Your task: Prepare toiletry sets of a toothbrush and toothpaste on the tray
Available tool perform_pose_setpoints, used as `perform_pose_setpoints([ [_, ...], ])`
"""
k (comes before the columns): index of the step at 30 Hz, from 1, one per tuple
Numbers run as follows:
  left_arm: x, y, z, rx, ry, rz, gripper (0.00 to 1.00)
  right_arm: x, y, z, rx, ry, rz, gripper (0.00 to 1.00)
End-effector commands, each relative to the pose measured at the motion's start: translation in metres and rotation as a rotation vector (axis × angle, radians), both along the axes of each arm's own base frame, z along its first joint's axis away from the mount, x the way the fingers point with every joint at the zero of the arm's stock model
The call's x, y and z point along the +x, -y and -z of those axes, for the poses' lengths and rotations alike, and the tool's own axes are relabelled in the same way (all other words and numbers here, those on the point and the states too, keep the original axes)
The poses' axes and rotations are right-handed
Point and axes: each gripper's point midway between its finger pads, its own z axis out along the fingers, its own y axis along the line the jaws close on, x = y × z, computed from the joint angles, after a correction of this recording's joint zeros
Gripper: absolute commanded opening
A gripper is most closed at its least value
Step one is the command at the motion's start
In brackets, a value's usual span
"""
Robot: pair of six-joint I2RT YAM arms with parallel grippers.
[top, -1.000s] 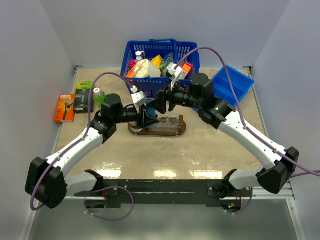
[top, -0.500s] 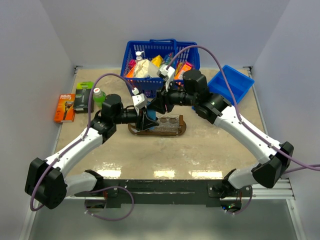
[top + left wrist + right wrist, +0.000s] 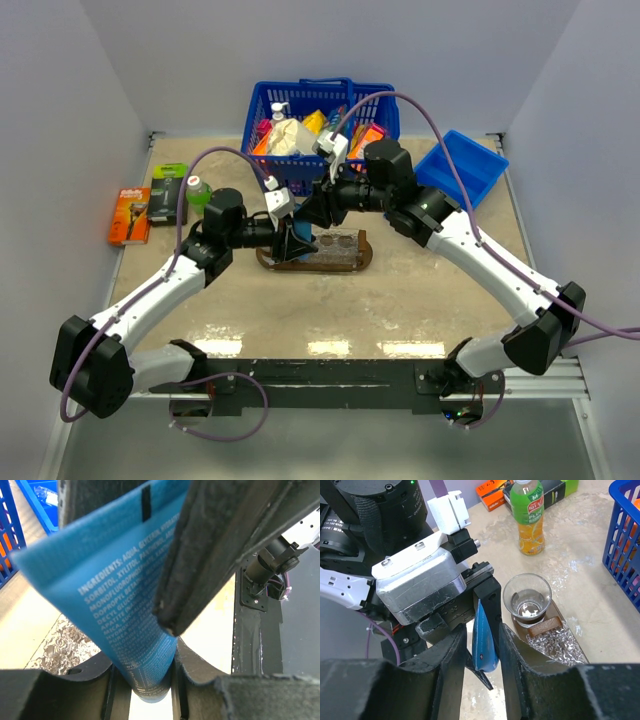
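Note:
A flat blue toothpaste tube (image 3: 115, 590) stands upright above the left end of the dark wooden tray (image 3: 367, 252). My left gripper (image 3: 298, 240) is shut on it. In the left wrist view the tube's narrow end sits pinched between the left fingers (image 3: 195, 665). My right gripper (image 3: 482, 630) reaches in from the right with its jaws on either side of the same tube (image 3: 484, 640). A slim gap still shows on the tube's left side. A clear glass cup (image 3: 527, 596) stands on the tray. The toothbrush is out of view.
A blue basket (image 3: 320, 110) full of products stands behind the tray. A blue bin (image 3: 462, 165) lies at the back right. A white-capped orange drink bottle (image 3: 530, 515) and two razor boxes (image 3: 130, 215) sit at the left. A brown block and crinkled foil (image 3: 555, 640) lie on the tray.
My right arm has turned a little beside the left gripper. Its jaws have narrowed around the blue tube. The left arm and the tube have stayed put.

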Motion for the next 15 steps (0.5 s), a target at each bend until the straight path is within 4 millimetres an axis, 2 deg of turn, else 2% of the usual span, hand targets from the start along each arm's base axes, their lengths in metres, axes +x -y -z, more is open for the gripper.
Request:
perform_pose_setpoints([
  [1, 0.0017, 0.0031, -0.0343, -0.048, 0.124, 0.023, 0.00, -0.0034, 0.0023, -0.0307, 0.069, 0.062, -0.001, 0.33],
  [3, 0.0023, 0.0030, -0.0349, -0.048, 0.126, 0.020, 0.00, -0.0035, 0.0012, -0.0308, 0.075, 0.063, -0.001, 0.25],
  [5, 0.0025, 0.0025, -0.0351, -0.047, 0.126, 0.018, 0.00, -0.0025, 0.0020, -0.0312, 0.078, 0.066, 0.005, 0.22],
  [9, 0.0031, 0.0026, -0.0349, -0.047, 0.127, 0.017, 0.00, -0.0029, 0.0020, -0.0297, 0.078, 0.063, 0.004, 0.06],
  [10, 0.0023, 0.0028, -0.0347, -0.047, 0.127, 0.018, 0.00, -0.0031, 0.0014, -0.0314, 0.082, 0.068, 0.002, 0.00],
  [12, 0.0035, 0.0023, -0.0353, -0.047, 0.126, 0.012, 0.00, -0.0038, 0.0020, -0.0297, 0.081, 0.067, 0.002, 0.00],
  [15, 0.0050, 0.0018, -0.0353, -0.045, 0.126, -0.002, 0.16, -0.0041, 0.0037, -0.0319, 0.091, 0.077, 0.007, 0.00],
])
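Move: The toothpaste tube stands in the left fingers with its flat crimped end up between the right fingers; its middle is about 4 cm below and 1 cm back of the right hand, and some 4 cm above and 1 cm ahead of the left. From the right hand, the tray is about 6 cm ahead, 1 cm right and 27 cm below. The clear cup stands some 5 cm ahead, 9 cm left and 24 cm below. The right fingers, about a third open around the flat upper end of the toothpaste tube, close on it from both faces until they are almost shut, pinching it just below the crimped edge while that hand all but stays in place. The left hand holds still, pointing across to the right with its own grip on the tube's lower, cap end unchanged, so both hands now hold the toothpaste above and just behind the tray. ##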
